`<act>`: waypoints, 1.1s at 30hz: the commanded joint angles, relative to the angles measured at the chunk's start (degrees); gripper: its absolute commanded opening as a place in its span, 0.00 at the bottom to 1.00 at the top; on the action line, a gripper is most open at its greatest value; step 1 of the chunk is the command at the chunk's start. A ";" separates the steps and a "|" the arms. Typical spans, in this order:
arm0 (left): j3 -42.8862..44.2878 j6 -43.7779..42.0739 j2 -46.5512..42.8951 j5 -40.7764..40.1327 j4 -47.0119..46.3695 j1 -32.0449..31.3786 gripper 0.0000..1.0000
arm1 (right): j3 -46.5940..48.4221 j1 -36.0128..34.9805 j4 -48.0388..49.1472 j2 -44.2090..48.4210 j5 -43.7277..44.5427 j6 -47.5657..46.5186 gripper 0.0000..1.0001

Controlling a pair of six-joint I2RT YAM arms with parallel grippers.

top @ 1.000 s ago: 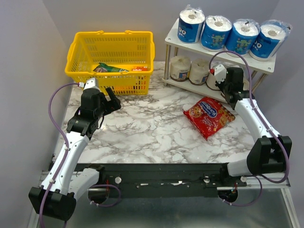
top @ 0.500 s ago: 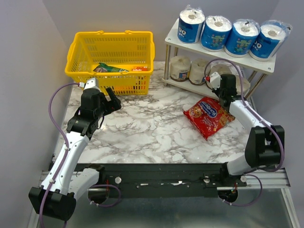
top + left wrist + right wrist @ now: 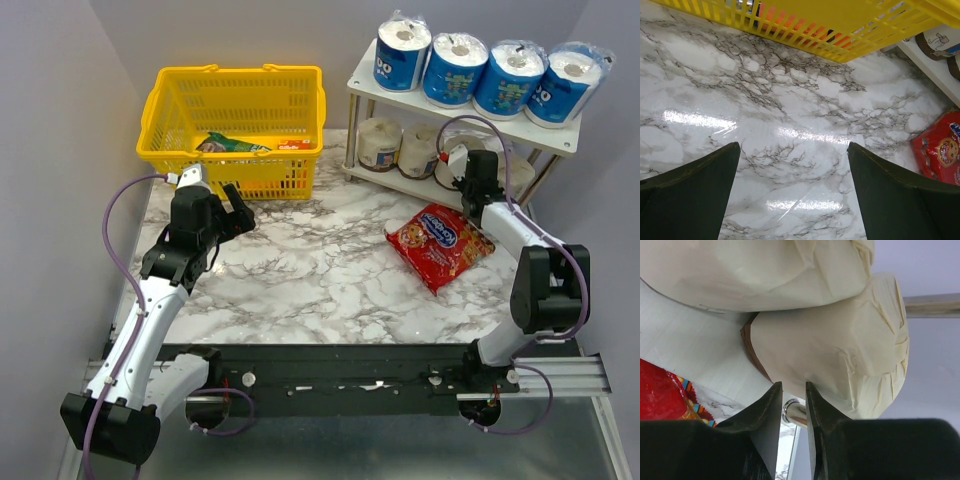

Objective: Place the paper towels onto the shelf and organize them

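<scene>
Four blue-wrapped paper towels [image 3: 486,70] stand in a row on the top tier of the white shelf [image 3: 370,83]. Cream paper towels [image 3: 379,143] with brown bands sit on the lower tier. My right gripper [image 3: 479,162] is at the right part of that lower tier. In the right wrist view it [image 3: 793,384] is shut, with its tips against a cream roll [image 3: 840,350] and nothing between them. A second cream roll [image 3: 750,270] lies beside that one. My left gripper [image 3: 238,207] hangs open over the marble, in front of the basket, and it [image 3: 794,145] holds nothing.
A yellow basket [image 3: 160,120] with a few packets stands at the back left. A red snack bag [image 3: 438,245] lies on the marble table [image 3: 320,280] in front of the shelf. A silver shelf leg [image 3: 796,412] shows just behind my right fingertips.
My right gripper swung left along the lower tier, came back right toward the cream rolls, and its jaws narrowed. The left arm has not moved.
</scene>
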State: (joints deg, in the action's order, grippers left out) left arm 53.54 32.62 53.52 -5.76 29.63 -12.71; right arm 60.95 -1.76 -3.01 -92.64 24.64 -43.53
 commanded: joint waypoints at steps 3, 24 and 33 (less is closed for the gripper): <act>-0.63 -0.80 -0.43 -0.05 -0.80 0.23 0.99 | 1.28 -0.52 -0.59 3.40 -3.10 5.27 0.33; 0.43 2.81 -11.32 35.30 -21.19 -3.46 0.99 | -5.92 -16.70 -23.53 55.09 -42.05 63.53 1.00; 0.78 -10.65 -19.24 30.37 -11.79 -4.17 0.99 | -13.84 -16.61 -22.75 68.46 -37.66 73.94 1.00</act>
State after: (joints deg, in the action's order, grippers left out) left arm 53.17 27.51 36.03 25.91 13.13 -16.53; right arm 49.19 -18.33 -24.88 -29.17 -12.47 24.97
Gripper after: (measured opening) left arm 0.988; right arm 0.997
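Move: The rightmost beige roll on the lower shelf is right at the right hand's nearly shut fingertips, its middle some 5 cm ahead, 2 cm left and 2 cm higher. The next beige roll stands about 8 cm ahead and 13 cm left, at much the same height; the red snack bag lies roughly 14 cm back, 17 cm left and 7 cm below. From the left hand the rightmost roll is about 15 cm ahead, 65 cm right and 6 cm lower. The rightmost beige roll is left standing as the right hand comes free of its front, drawing back about 23 cm and left about 21 cm over the red bag, rising some 20 cm before dipping slightly. Its fingers open wide and the wrist rolls about 80 degrees, left side up. The left hand, still open, lifts 15 cm, going right then back, its fingers tipping up and swinging clockwise. ##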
